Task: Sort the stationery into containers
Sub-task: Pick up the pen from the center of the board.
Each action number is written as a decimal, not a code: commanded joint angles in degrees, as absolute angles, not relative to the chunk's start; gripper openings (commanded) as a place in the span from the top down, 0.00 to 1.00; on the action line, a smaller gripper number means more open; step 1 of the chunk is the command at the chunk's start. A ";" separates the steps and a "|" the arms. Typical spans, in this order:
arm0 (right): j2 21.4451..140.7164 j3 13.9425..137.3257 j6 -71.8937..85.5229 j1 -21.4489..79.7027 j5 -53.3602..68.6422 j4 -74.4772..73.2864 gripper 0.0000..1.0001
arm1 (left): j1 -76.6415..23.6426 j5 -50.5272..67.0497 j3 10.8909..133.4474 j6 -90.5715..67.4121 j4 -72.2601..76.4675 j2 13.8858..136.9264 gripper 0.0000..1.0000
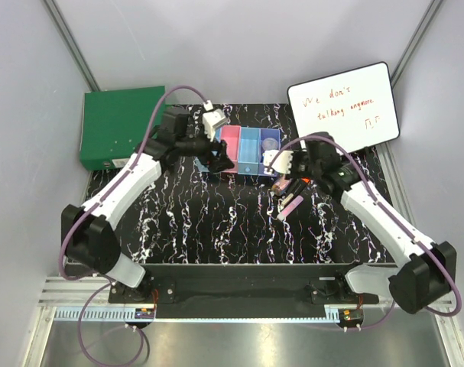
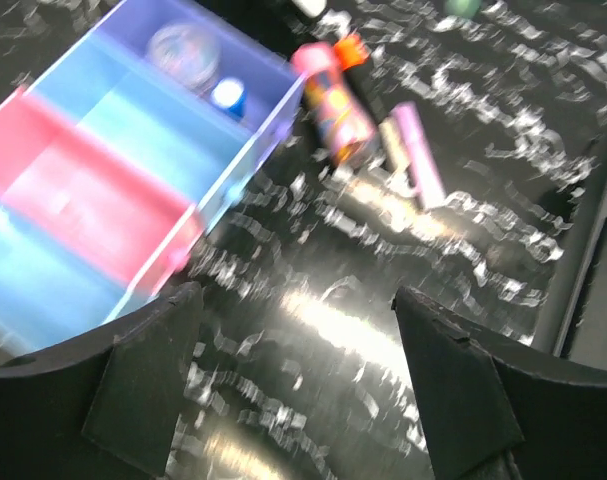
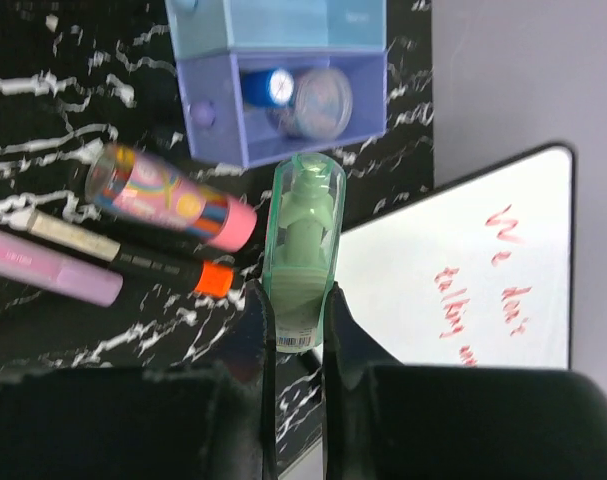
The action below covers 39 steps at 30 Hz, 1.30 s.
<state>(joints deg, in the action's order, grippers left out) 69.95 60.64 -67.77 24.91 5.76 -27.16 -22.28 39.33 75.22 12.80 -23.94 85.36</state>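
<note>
The containers [image 1: 251,147] are a row of joined bins at mid table. Its purple end bin [image 3: 283,105] holds a round disc [image 3: 321,100] and a small blue piece [image 3: 273,85]. My right gripper [image 3: 298,300] is shut on a green stick [image 3: 303,230], held just in front of that purple bin. On the table beside it lie a pink-capped tube [image 3: 173,200], an orange marker [image 3: 133,255] and a pink marker [image 3: 53,265]. My left gripper [image 2: 295,300] hangs open and empty above the table by the row's near side, its fingers [image 2: 148,380] apart. The pink bin [image 2: 93,200] shows nothing inside.
A large green box [image 1: 121,126] sits at the back left. A white board [image 1: 342,107] with red handwriting leans at the back right, close behind my right gripper. Grey walls close in both sides.
</note>
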 commanded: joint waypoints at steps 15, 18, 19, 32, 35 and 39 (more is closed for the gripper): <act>77.61 71.72 -66.80 37.44 -0.95 -19.78 1.00 | -30.32 39.64 86.48 3.43 -9.58 95.44 0.19; 77.61 71.89 -66.01 38.14 -1.67 -19.60 1.00 | -30.32 39.99 86.83 2.46 -8.27 96.15 0.20; 77.52 71.81 -66.09 38.58 -1.84 -19.69 1.00 | -30.32 39.99 86.84 2.11 -7.91 96.24 0.20; 77.52 71.02 -66.88 39.81 -3.25 -18.63 1.00 | -30.32 41.66 88.33 1.14 -6.24 97.82 0.51; 77.52 70.66 -66.97 39.81 -3.16 -18.19 1.00 | -30.41 42.54 88.68 0.79 -6.15 98.09 0.71; 77.61 70.58 -67.06 39.90 -3.51 -17.67 0.94 | -30.85 42.54 89.38 0.88 -6.24 98.44 0.90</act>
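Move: The green case is in my closed right fingers, its free end sticking out to the left; its middle lies about 18 cm to the right of my open left hand, 2 cm ahead and 3 cm lower. From my right hand, the left gripper is some 21 cm to the left and a touch higher. About 20 cm below the right hand lie the pink-capped bottle, 3 cm ahead and 1 cm right, and the purple compartment, 12 cm ahead and 4 cm left. I bring my hands together in the air: the left goes about 10 cm right and 3 cm up, its fingers tipping up roughly 10 degrees, while the right carries the case about 9 cm left and 4 to 5 cm up. Once they have nearly met, I close the wide-open left fingers on the case's free end and pinch it, the right keeping its own grip. ##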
